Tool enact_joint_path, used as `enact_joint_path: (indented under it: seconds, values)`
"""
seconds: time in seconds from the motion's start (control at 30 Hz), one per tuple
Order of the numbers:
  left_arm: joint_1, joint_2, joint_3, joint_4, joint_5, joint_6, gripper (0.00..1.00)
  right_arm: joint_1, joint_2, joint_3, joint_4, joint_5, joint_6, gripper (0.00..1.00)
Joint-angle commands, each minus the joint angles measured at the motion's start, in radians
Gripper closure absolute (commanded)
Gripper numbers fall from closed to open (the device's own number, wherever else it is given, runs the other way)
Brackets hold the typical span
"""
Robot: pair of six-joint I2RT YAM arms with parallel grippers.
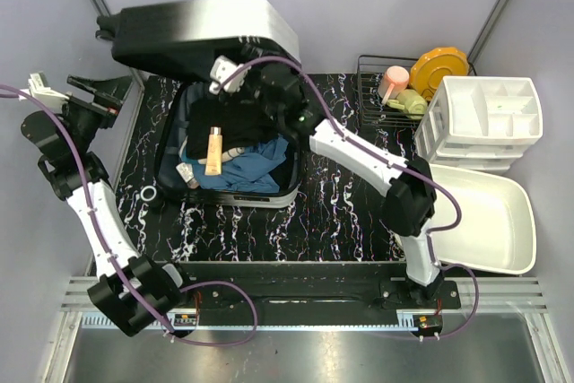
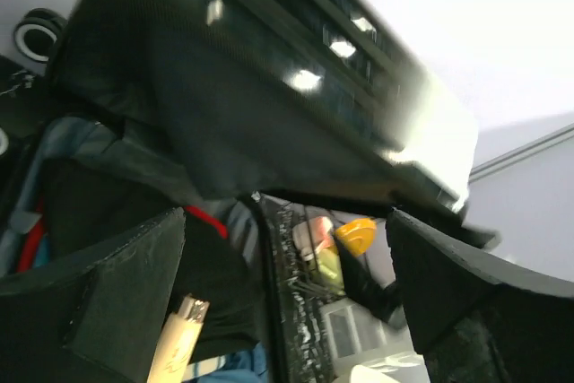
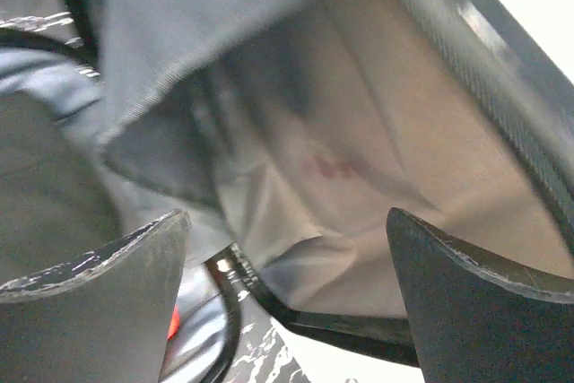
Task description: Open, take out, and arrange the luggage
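The luggage point(image 1: 199, 29) stands open on the black marbled table, its white-to-black lid raised at the back. Its base point(image 1: 170, 145) holds black and blue clothes point(image 1: 251, 163) and a tan bottle point(image 1: 213, 154). My right gripper point(image 1: 244, 62) reaches under the lid's front edge. In the right wrist view it point(image 3: 287, 298) is open, with grey lining point(image 3: 359, 159) just ahead of the fingers. My left gripper point(image 1: 100, 93) is open and empty, left of the suitcase. In its wrist view it point(image 2: 287, 289) faces the lid point(image 2: 269, 87) and the bottle point(image 2: 179, 338).
A wire rack point(image 1: 372, 96) at the back right holds an orange plate point(image 1: 439, 69), a pink cup point(image 1: 393, 81) and a green item point(image 1: 410, 103). A white drawer organiser point(image 1: 489, 118) and a white basin point(image 1: 489, 217) sit on the right. A small ring point(image 1: 148, 195) lies left of the suitcase.
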Motion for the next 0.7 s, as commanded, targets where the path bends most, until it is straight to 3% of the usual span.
enact_joint_path:
  seconds: [0.0,0.23,0.33,0.5,0.67]
  values:
    - [0.017,-0.09,-0.011,-0.194,0.022,0.273,0.01,-0.078,0.092,0.209,0.063,0.027,-0.014,0.0]
    - [0.019,-0.154,-0.04,-0.428,0.02,0.583,0.01,-0.153,0.293,0.539,-0.009,0.021,-0.004,0.0]
    - [0.019,-0.165,-0.065,-0.502,0.031,0.691,0.01,-0.173,0.335,0.605,-0.023,0.014,-0.004,0.0]
    - [0.016,-0.132,-0.036,-0.681,0.063,0.91,0.01,-0.196,0.318,0.599,-0.043,-0.022,0.035,0.0]
    - [0.0,-0.084,0.034,-0.851,0.049,1.112,0.01,-0.206,0.215,0.494,-0.077,-0.064,0.089,0.0]
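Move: The half-raised suitcase lid is the right hand's aim: its middle lies about 6 cm ahead, 7 cm left and slightly below. The suitcase body is centred some 7 cm back, 5 cm left and 29 cm below that hand, and the cream tube on the clothes about 13 cm back, 8 cm left, 23 cm down. From the left hand, the tube lies about 4 cm back, 19 cm right, 27 cm below. Forward some 12 cm, with about 5 cm to the right and a slight rise, the right hand sweeps from under the lid towards the back wall, quick at first and easing to a stop, its open fingers against the lining and pushing the lid back. The left hand sinks about 12 cm and draws back 5 cm beside the suitcase, rolling some 30 degrees and tipping its fingers down, still wide open. ##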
